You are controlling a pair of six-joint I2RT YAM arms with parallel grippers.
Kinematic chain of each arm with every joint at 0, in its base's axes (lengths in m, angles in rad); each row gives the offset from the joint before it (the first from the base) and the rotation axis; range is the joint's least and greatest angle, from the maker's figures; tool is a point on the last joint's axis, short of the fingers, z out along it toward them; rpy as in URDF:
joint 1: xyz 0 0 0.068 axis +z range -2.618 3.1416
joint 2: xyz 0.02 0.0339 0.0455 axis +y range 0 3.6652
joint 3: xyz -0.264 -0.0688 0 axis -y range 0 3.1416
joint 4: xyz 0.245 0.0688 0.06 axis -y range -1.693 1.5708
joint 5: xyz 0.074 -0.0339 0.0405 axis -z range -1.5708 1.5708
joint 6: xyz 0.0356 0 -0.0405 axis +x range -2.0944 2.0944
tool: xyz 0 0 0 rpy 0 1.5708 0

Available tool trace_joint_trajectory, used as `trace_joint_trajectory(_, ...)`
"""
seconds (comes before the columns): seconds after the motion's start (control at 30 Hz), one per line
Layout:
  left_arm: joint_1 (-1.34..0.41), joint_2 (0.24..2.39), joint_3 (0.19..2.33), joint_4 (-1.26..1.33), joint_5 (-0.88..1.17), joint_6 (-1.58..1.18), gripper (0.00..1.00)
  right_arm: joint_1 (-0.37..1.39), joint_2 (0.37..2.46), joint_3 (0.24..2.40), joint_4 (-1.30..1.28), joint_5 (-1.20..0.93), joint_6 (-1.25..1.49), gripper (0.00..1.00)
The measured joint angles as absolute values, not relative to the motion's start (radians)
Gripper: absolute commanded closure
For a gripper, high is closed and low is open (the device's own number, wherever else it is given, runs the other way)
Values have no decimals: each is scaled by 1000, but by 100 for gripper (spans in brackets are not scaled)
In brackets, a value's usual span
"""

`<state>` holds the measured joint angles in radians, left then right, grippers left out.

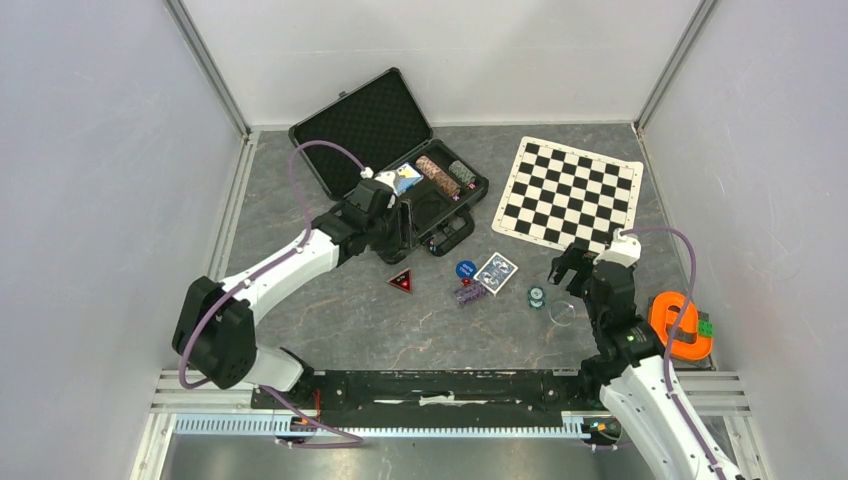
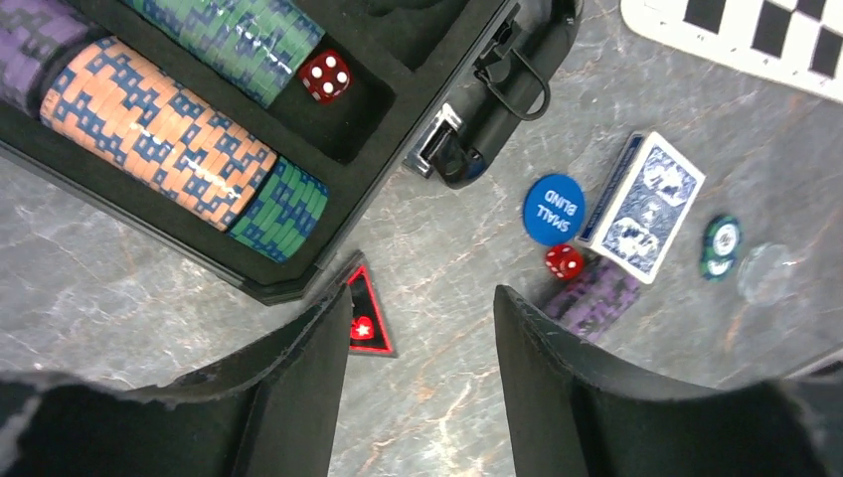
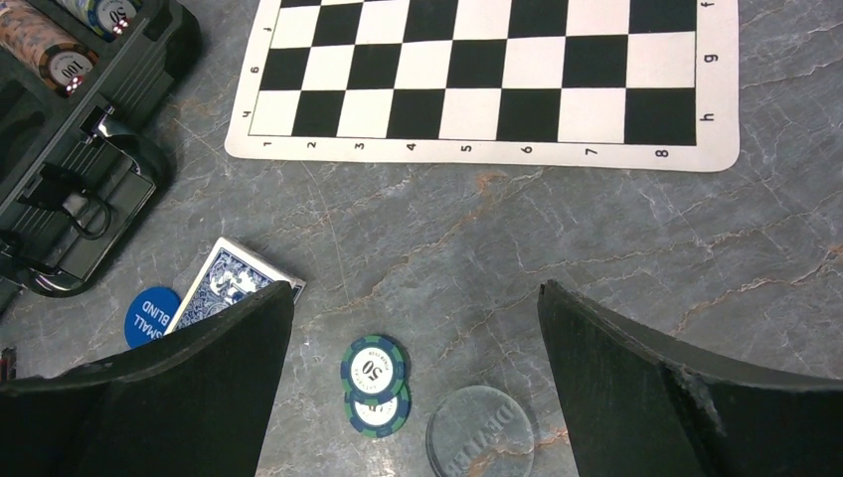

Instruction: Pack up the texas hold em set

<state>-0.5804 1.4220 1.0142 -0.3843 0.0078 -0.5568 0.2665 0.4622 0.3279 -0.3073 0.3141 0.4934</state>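
The black briefcase (image 1: pixel 365 125) lies open at the back, with striped chip stacks (image 2: pixel 159 144) and a red die (image 2: pixel 325 76) in its foam tray. On the table in front lie a blue "small blind" button (image 1: pixel 465 268), a blue-backed card deck (image 1: pixel 496 272), a purple chip stack (image 1: pixel 468 293), another red die (image 2: pixel 563 261), two green chips (image 3: pixel 374 370) and a clear dealer disc (image 3: pixel 480 435). My left gripper (image 2: pixel 422 308) hangs open and empty at the case's front edge, beside a black-red triangle (image 2: pixel 363 318). My right gripper (image 3: pixel 416 298) stands wide open above the green chips.
A black-and-white checkered chess mat (image 1: pixel 568 192) lies at the back right. An orange plastic object (image 1: pixel 678 325) sits at the right edge beside the right arm. Grey walls close in both sides and the back.
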Motion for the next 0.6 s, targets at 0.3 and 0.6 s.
trace_joint_trajectory(0.3, -639, 1496, 1011, -367, -4, -267, 62, 266, 488, 323, -299, 290, 492, 1)
trace_joint_trajectory(0.6, -640, 1576, 1027, -392, 34, -206, 63, 266, 551, 327, -300, 287, 475, 1)
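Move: The red-edged triangle marker lies about 9 cm below the left hand, some 4 cm back and 2 cm to its left. The open chip case's tray is centred about 15 cm ahead and 2 cm right of the left hand; the small blind button lies 15 cm right and 1 cm back, and the purple chip roll 15 cm right and 7 cm back. From the right hand the triangle marker is about 37 cm left, 2 cm ahead and 8 cm below. The left hand sinks about 5.5 cm beside the case's near corner towards the triangle marker, easing off near the end and drifting about 1 cm back and slightly right, while its wrist turns some 20 degrees clockwise with its left side rising and the empty fingers narrow from roughly two-thirds open to about a third, without reaching the marker yet. Meanwhile the right hand, wide open and empty, lowers about 2 cm over the table and tips its fingers slightly further down. ##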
